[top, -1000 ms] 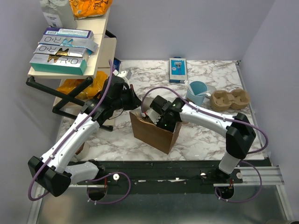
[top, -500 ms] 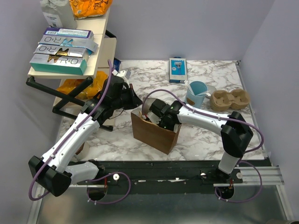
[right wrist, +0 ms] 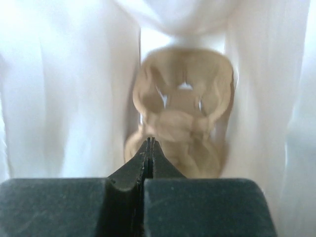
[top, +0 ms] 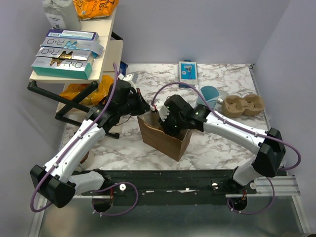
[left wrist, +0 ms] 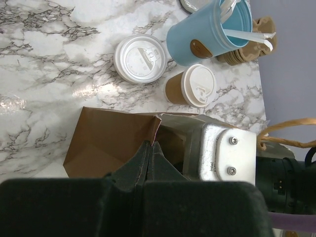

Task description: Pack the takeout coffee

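Note:
The takeout coffee (left wrist: 190,87), a tan paper cup with a white lid, stands on the marble beyond the brown paper bag (left wrist: 108,140). A second white lid (left wrist: 139,58) shows from above beside it; what is under it is hidden. My left gripper (left wrist: 150,145) is shut on the bag's top edge (top: 146,116). My right gripper (right wrist: 150,142) is shut, holds nothing, and reaches down inside the bag (top: 165,138), so its fingertips are hidden from above. Below it lies a blurred tan pulp shape (right wrist: 185,106) between white walls.
A light-blue mug (top: 210,93) and a brown pulp cup carrier (top: 243,105) stand at the right rear. A blue packet (top: 188,74) lies at the back. A wooden rack (top: 74,74) with boxes stands at the left. The right arm hides the cups from above.
The right arm's elbow has swung out to the right and its wrist has shifted slightly back inside the bag. The left arm still holds the bag's edge in place.

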`<control>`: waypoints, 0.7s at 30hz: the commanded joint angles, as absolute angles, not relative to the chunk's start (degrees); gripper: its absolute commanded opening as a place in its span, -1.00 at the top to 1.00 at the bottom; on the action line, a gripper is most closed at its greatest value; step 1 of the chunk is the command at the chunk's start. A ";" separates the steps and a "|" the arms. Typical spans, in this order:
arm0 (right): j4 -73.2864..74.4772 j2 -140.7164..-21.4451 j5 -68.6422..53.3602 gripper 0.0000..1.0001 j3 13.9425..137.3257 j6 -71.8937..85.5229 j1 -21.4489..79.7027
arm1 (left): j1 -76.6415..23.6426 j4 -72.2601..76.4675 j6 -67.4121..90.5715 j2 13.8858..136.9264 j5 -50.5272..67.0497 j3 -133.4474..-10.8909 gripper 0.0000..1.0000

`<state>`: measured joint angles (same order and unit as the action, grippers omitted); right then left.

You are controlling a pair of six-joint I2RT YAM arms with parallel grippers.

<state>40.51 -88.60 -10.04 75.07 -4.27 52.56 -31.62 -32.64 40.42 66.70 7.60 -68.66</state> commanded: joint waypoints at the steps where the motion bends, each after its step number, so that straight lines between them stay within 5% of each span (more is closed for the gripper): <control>1: 27.47 -88.33 -13.26 0.92 71.55 -2.64 52.91 | -31.91 -32.26 41.13 67.32 8.61 -68.38 1.00; 13: 18.10 -89.47 -8.88 0.94 57.14 -1.23 53.00 | -31.90 -32.26 42.80 68.29 7.65 -68.91 1.00; 21: 17.31 -93.95 -8.00 0.95 58.62 -0.09 52.91 | -31.90 -31.64 43.07 68.73 9.40 -69.17 1.00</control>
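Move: The cup tray lies in the bottom of the paper bag, some 8 cm below the right hand, about 2 cm to its left and 1 cm ahead. The lidded cup stands about 10 cm ahead and 12 cm to the right of that hand, and the white lid is 15 cm ahead and 3 cm to its right, both outside the bag. From the left hand, at the bag's rim, the tray is about 18 cm lower, 8 cm right and 3 cm back. Inside the bag, the right hand, fingers still shut, first shifts about 2 cm left, then sinks roughly 5 cm towards the tray's left cup well, tipping the fingertips some 5 degrees further left; it slows to a stop low down and seems to press on the tray. The left hand keeps its shut fingers on the bag's rim. ##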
